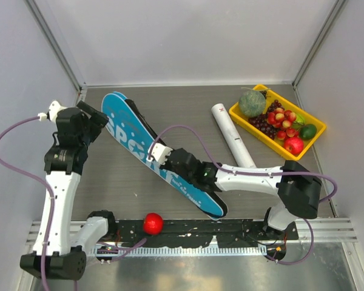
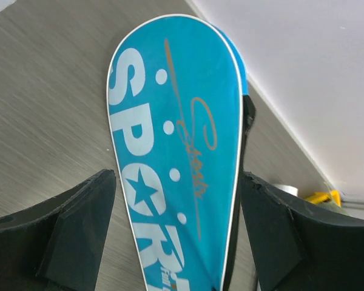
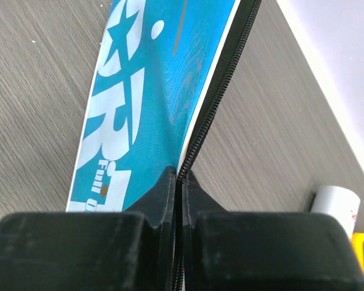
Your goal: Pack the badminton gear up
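Note:
The long blue "SPORT" racket cover (image 1: 170, 163) lies diagonally on the table, its wide rounded end at the back left. My right gripper (image 1: 158, 150) is at the cover's middle, shut on its black zipper edge (image 3: 213, 103); the fingertips (image 3: 170, 182) pinch the zipper between them. My left gripper (image 1: 99, 123) is open at the cover's wide end. In the left wrist view its two fingers (image 2: 79, 227) stand either side of the cover (image 2: 176, 133) with a gap on both sides. A white cardboard tube (image 1: 233, 136) lies to the right of the cover.
A yellow tray (image 1: 239, 114) of fruit stands at the back right, close to the tube's far end. A red ball (image 1: 152, 223) rests on the black rail at the near edge. Grey walls close in the back and both sides.

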`<state>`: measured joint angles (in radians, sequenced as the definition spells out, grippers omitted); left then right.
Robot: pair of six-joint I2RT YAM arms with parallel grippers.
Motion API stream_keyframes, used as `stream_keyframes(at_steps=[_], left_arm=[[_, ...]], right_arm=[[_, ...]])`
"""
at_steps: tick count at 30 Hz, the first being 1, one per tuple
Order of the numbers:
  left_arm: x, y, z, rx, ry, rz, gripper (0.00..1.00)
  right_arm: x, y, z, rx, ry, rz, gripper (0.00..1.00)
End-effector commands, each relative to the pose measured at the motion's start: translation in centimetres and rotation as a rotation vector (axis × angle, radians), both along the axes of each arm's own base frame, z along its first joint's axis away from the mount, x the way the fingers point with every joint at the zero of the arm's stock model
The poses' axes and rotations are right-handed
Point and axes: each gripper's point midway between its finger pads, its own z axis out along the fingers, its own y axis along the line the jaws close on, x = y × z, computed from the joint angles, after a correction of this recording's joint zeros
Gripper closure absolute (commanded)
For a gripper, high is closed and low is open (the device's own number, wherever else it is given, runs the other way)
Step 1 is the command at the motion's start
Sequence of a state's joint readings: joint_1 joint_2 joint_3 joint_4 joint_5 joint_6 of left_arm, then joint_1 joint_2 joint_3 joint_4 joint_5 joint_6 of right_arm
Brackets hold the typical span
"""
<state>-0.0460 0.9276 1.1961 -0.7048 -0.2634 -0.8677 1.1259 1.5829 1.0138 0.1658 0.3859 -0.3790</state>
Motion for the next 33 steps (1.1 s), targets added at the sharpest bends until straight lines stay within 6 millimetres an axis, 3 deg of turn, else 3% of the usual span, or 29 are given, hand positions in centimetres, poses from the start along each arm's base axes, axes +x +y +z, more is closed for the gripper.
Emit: stream_keyframes(at_steps=[1, 8, 10, 12, 16, 22, 26, 29, 33], left_arm=[[2.1, 0.7, -0.8, -0.057, -0.005, -0.006, 0.16], [4.0, 2.4, 1.8, -0.099, -0.050, 0.038, 0.15], [4.5, 2.5, 2.7, -0.111, -0.065, 0.036, 0.16], [4.7, 2.8, 3.1, -0.115, -0.058, 0.053, 0.16], [4.0, 2.9, 1.1, -0.108, 0.004, 0.062, 0.16], [1.6, 4.4, -3.8, -0.053, 0.095, 0.134, 0.16], [1.2, 5.7, -5.0, -0.098, 0.133, 0.162, 0.15], [1.6, 5.2, -5.2, -0.146, 0.143, 0.119, 0.15], [1.0, 6.0, -6.2, -0.114, 0.185, 0.146, 0.14]], right_arm=[[1.5, -0.1, 4.8, 0.046, -0.204, -0.081, 0.95], [3.1, 0.0, 10.8, 0.067, -0.423, -0.120, 0.95], [3.2, 0.3, 11.8, 0.057, -0.484, -0.116, 0.95], [3.0, 0.5, 11.5, 0.031, -0.522, -0.100, 0.95], [1.7, 0.9, 7.1, -0.023, -0.475, -0.021, 0.95], [-1.0, 1.8, 2.5, -0.052, -0.402, 0.030, 0.95], [-2.6, 1.9, 0.7, -0.063, -0.386, 0.050, 0.95], [-3.0, 1.9, 0.4, -0.037, -0.359, 0.047, 0.95], [-3.6, 1.7, 0.2, -0.005, -0.320, 0.051, 0.95]])
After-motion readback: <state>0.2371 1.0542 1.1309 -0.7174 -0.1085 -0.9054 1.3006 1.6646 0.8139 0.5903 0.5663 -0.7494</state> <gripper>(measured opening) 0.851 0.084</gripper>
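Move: My right hand holds the bag by its zipper edge near mid-length. The bag's wide end lies about 19 cm ahead of it, 22 cm to its left and 11 cm lower; the white tube's middle is roughly 12 cm ahead and 33 cm to its right, and the red ball some 27 cm back and 5 cm left. From my open left hand, that wide end is about 16 cm ahead, 2 cm left and 23 cm down. I keep the zipper edge pinched in my right hand and tip its fingers up some 20 degrees, lifting about 3 cm and easing slightly forward, then draw back about 6 cm while sinking. My left hand, still wide open, dips forward and rises again, then comes back, down and left towards the bag's wide end, tilting down slightly, without touching it. ##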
